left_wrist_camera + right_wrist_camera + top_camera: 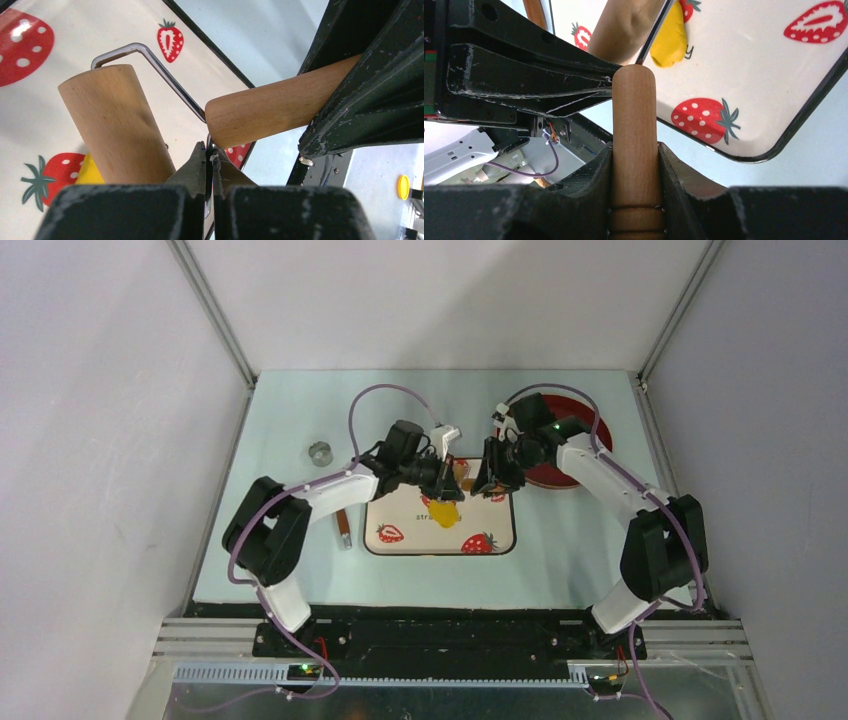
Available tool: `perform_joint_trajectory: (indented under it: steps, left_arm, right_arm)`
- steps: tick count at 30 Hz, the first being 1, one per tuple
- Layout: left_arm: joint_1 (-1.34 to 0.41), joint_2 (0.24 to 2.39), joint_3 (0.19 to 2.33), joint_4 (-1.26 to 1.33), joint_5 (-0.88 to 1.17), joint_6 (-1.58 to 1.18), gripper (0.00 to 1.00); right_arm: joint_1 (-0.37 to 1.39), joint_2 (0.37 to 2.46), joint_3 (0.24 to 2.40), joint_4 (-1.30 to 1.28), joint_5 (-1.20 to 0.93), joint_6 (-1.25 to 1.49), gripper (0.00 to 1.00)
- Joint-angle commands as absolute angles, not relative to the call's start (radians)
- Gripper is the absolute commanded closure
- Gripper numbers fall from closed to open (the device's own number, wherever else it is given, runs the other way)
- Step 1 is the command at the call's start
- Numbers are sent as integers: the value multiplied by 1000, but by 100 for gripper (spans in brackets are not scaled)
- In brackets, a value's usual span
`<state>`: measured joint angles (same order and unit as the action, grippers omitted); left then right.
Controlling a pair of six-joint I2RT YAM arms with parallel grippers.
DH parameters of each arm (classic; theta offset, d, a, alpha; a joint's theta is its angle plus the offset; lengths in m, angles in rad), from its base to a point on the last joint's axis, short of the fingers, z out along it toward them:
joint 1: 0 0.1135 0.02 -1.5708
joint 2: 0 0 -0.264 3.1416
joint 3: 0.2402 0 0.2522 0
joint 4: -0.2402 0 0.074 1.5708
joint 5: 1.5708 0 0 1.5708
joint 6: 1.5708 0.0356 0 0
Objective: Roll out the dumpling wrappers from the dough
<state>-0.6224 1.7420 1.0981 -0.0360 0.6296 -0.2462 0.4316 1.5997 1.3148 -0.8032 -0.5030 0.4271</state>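
The yellow dough (446, 513) lies on the strawberry-print tray (410, 541), just in front of both grippers. A small wooden roller (464, 477) hangs over it. Its drum (116, 127) hangs clear of the dough (90, 171). My left gripper (443, 482) (210, 146) is shut on the roller's thin metal frame (150, 54). My right gripper (488, 480) (635, 148) is shut on the roller's wooden handle (634, 115) (270, 107). The dough (669, 37) shows as a thick lump on the tray (764, 75). No wrapper lies on the table.
A red plate (578, 408) sits at the back right behind my right arm. A small metal ring cutter (320, 452) stands on the table at the back left. A brown-handled tool (343, 530) lies just left of the tray.
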Motion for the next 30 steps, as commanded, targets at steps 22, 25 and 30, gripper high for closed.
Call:
perform_joint_trajectory:
  steps: [22,25,30]
  left_arm:
    - [-667,1796,1026,139,633,-352,100]
    - [-673,1813,1020,142,627,-352,100]
    - [-677,1831,1001,149,623,-360,100]
  right_arm:
    - [509,1665,1209,-919,-310,428,100]
    - [522,1681,1187,-913,-292,431,100]
    - [554,1698,1168,-934,-208,444,100]
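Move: The yellow dough lies low on the tray, some 3 cm back, 3 cm to the left and 9 cm below the left hand, which holds the roller's metal frame. From the right hand, on its wooden handle, the dough is about 3 cm back, 10 cm left and 13 cm below. The raised roller sits roughly 4 cm ahead of the left hand, hardly lower; the red plate's middle is about 12 cm right and 11 cm ahead of the right hand. Bring both grippers down together about 5 cm, lowering the raised roller to the dough: ease leftward by a centimetre or so on the way down, then draw back some 3 cm and return to the right, still sinking slightly as the roller bears on the dough. Tip the wrists a few degrees and keep both grips, left on the frame and right on the handle. ##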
